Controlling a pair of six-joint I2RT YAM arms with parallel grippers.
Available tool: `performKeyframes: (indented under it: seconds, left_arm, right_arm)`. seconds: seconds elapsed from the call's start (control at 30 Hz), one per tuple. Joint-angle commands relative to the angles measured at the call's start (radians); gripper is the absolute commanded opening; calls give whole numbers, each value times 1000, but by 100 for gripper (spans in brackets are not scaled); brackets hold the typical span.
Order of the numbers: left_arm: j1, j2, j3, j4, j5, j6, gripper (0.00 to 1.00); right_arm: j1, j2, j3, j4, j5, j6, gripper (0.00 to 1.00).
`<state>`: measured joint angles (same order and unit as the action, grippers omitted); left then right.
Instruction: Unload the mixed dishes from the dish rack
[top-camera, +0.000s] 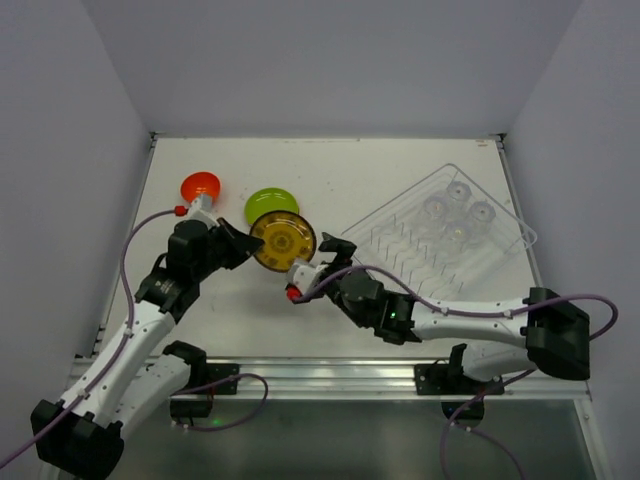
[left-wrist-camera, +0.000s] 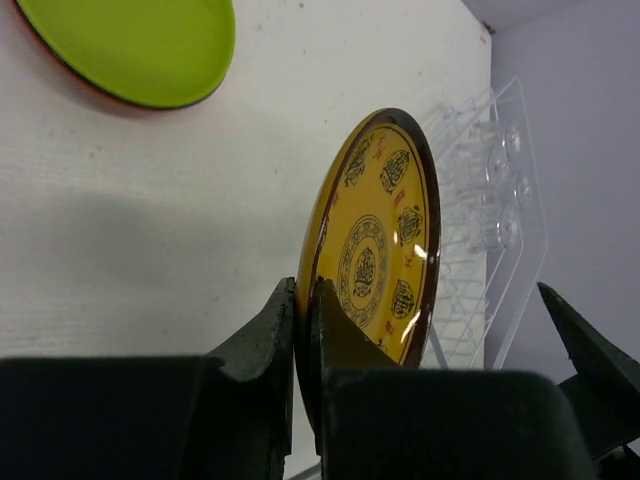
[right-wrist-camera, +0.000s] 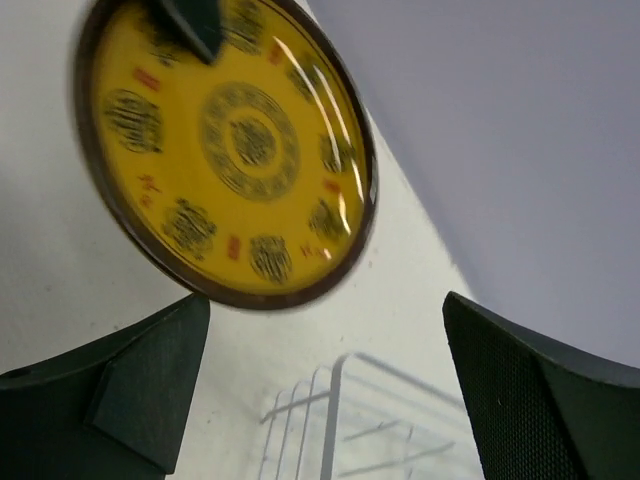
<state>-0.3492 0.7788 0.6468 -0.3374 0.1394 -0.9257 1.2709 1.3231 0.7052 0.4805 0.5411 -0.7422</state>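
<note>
My left gripper is shut on the left rim of the brown-yellow patterned plate, which is held face up, tilted, above the table. In the left wrist view both jaws pinch the plate at its lower rim, my left gripper tight on it. My right gripper is open just right of the plate, touching nothing. In the right wrist view the plate hangs beyond the spread fingers. The dish rack lies at the right with clear cups in it.
A lime green plate and a small orange-red bowl rest on the table at the back left. The green plate lies just beyond the held plate. The rack's wall is close on the right.
</note>
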Motion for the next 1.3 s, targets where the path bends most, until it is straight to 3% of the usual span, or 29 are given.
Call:
performKeyframes:
  seconds: [0.0, 0.17, 0.27, 0.4, 0.87, 0.93, 1.07, 1.1, 1.2, 1.27]
  left_arm:
    - [15, 147, 25, 95, -133, 36, 0]
    - [180, 351, 106, 219, -107, 4, 0]
    - [228, 497, 187, 284, -102, 4, 0]
    - [231, 680, 292, 319, -112, 36, 0]
    - [228, 882, 375, 354, -168, 85, 1]
    - [225, 895, 373, 348, -190, 88, 7]
    - [214, 907, 382, 348, -176, 105, 37]
    - [205, 907, 386, 348, -176, 110, 52]
    - [168, 909, 396, 347, -216, 129, 81]
    - [147, 937, 430, 296, -262, 140, 90]
  right_arm:
    - [-155, -227, -9, 196, 221, 432, 99]
    - [-393, -447, -70, -127, 221, 936, 99]
    - [-438, -564, -70, -261, 172, 1056, 99]
    - [-441, -683, -122, -247, 122, 1075, 99]
    - [-441, -783, -159, -252, 138, 1096, 99]
    - [-443, -788, -165, -243, 140, 1093, 99]
    - [-441, -769, -159, -241, 138, 1081, 99]
    - [-443, -751, -151, -246, 137, 1083, 99]
    - [-441, -728, -136, -261, 135, 1081, 99]
    - [-441, -711, -133, -264, 128, 1072, 99]
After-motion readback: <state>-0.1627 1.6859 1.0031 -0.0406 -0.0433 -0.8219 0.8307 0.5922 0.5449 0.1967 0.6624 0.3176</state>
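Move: The left hand grips the yellow plate by its left edge, its middle some 7 cm right and 3 cm ahead. The green plate on the table lies about 19 cm ahead, 2 cm right and 17 cm below; the orange bowl about 28 cm ahead and 21 cm left. From the right hand, the glasses lie roughly 20 cm ahead, 38 cm right and 17 cm below, the rack's middle about 9 cm ahead and 30 cm right. Forward some 18 cm and down nearly 12, drifting about 6 cm left, the left hand carries the yellow plate over the green one, turning counter-clockwise and tipping down slightly, then opens and lets go. The open right hand swings right some 20 cm and up about 9, away from the plates to the rack, rolling about 70 degrees with its left side rising and turning clockwise. ##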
